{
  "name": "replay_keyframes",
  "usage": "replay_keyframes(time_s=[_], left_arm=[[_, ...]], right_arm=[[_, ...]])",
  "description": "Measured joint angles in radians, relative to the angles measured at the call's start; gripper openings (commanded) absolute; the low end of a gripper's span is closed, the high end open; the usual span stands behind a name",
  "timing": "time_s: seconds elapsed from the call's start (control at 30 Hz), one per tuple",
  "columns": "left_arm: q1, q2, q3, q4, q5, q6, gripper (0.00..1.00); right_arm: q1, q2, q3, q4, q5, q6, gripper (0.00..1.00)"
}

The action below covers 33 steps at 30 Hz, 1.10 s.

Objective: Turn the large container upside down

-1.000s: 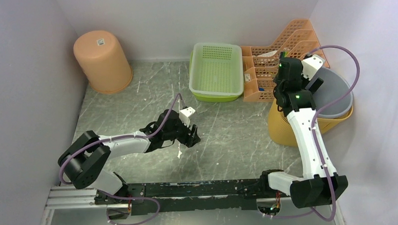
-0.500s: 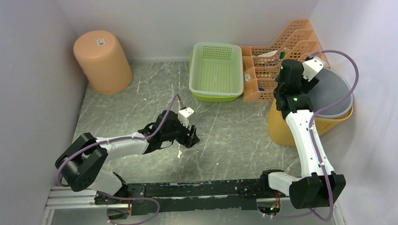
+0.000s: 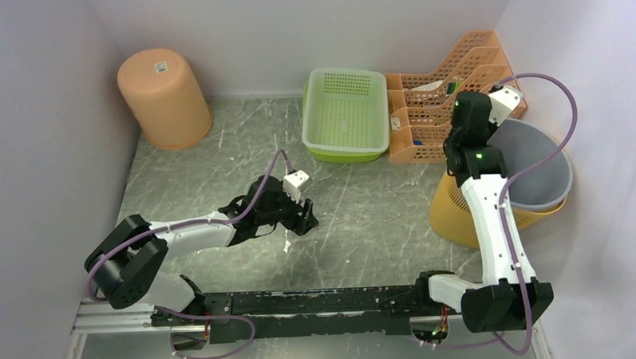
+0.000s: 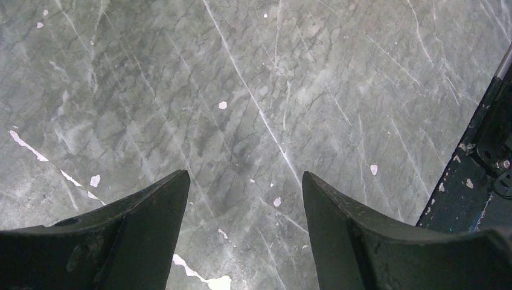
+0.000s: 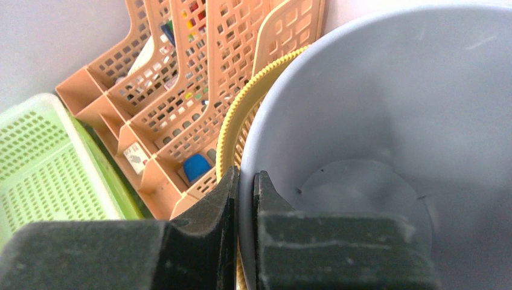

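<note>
The large container [image 3: 538, 170], a grey round tub, stands mouth up inside a yellow basket [image 3: 453, 216] at the right wall. My right gripper [image 3: 487, 135] is shut on its back-left rim. In the right wrist view the gripper [image 5: 246, 176] pinches the thin grey wall [image 5: 386, 115], with one finger inside the tub and the other between it and the yellow basket rim [image 5: 241, 115]. My left gripper [image 3: 308, 220] hovers low over the middle of the table. It is open, and only marble shows between its fingers [image 4: 244, 181].
An orange bucket [image 3: 164, 97] stands upside down in the back left corner. A green perforated basket [image 3: 346, 111] sits at the back centre. Beside it is an orange file organiser [image 3: 436, 103], which sits close to the tub's left side [image 5: 175, 90]. Walls close in on three sides.
My right gripper has closed on the grey container's rim. The container is still mouth up in the yellow basket. The left arm has hardly moved.
</note>
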Motion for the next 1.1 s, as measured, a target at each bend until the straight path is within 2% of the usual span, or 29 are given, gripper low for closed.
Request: replay_keyframes(time_s=[0.27,0.57,0.67,0.87,1.1], left_arm=[[0.0,-0.047,-0.006,-0.017,-0.018,0.0,0.8],[-0.001,-0.055,-0.039,-0.019,-0.022,0.0,0.8],[-0.002,-0.057,-0.039,-0.019,-0.025,0.0,0.8],[-0.002,-0.085,-0.038,-0.02,-0.035,0.0,0.8],[-0.002,-0.149,-0.038,-0.038,-0.053,0.0,0.8]], right_arm=[[0.0,-0.001,0.212,-0.195,-0.075,-0.006,0.0],[-0.001,-0.032,0.357,-0.279,-0.193,-0.031,0.0],[-0.001,-0.017,0.455,-0.317,-0.223,-0.049,0.0],[-0.001,0.009,0.719,-0.339,-0.27,-0.084,0.0],[-0.001,-0.054,0.827,-0.278,-0.296,-0.109,0.0]])
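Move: The large grey container, its far-left rim already pinched by the right hand, has its middle about 7 cm back, 8 cm right and 12 cm below that hand. The yellow basket around it is centred some 8 cm back, 3 cm right and 19 cm down; the orange rack is roughly 12 cm ahead, 5 cm left and 22 cm down. From the left hand the container is about 48 cm right, 4 cm ahead and 10 cm up. Rim still pinched, the right hand hoists the container some 28 cm and about 10 back, fingers tilting upward. ##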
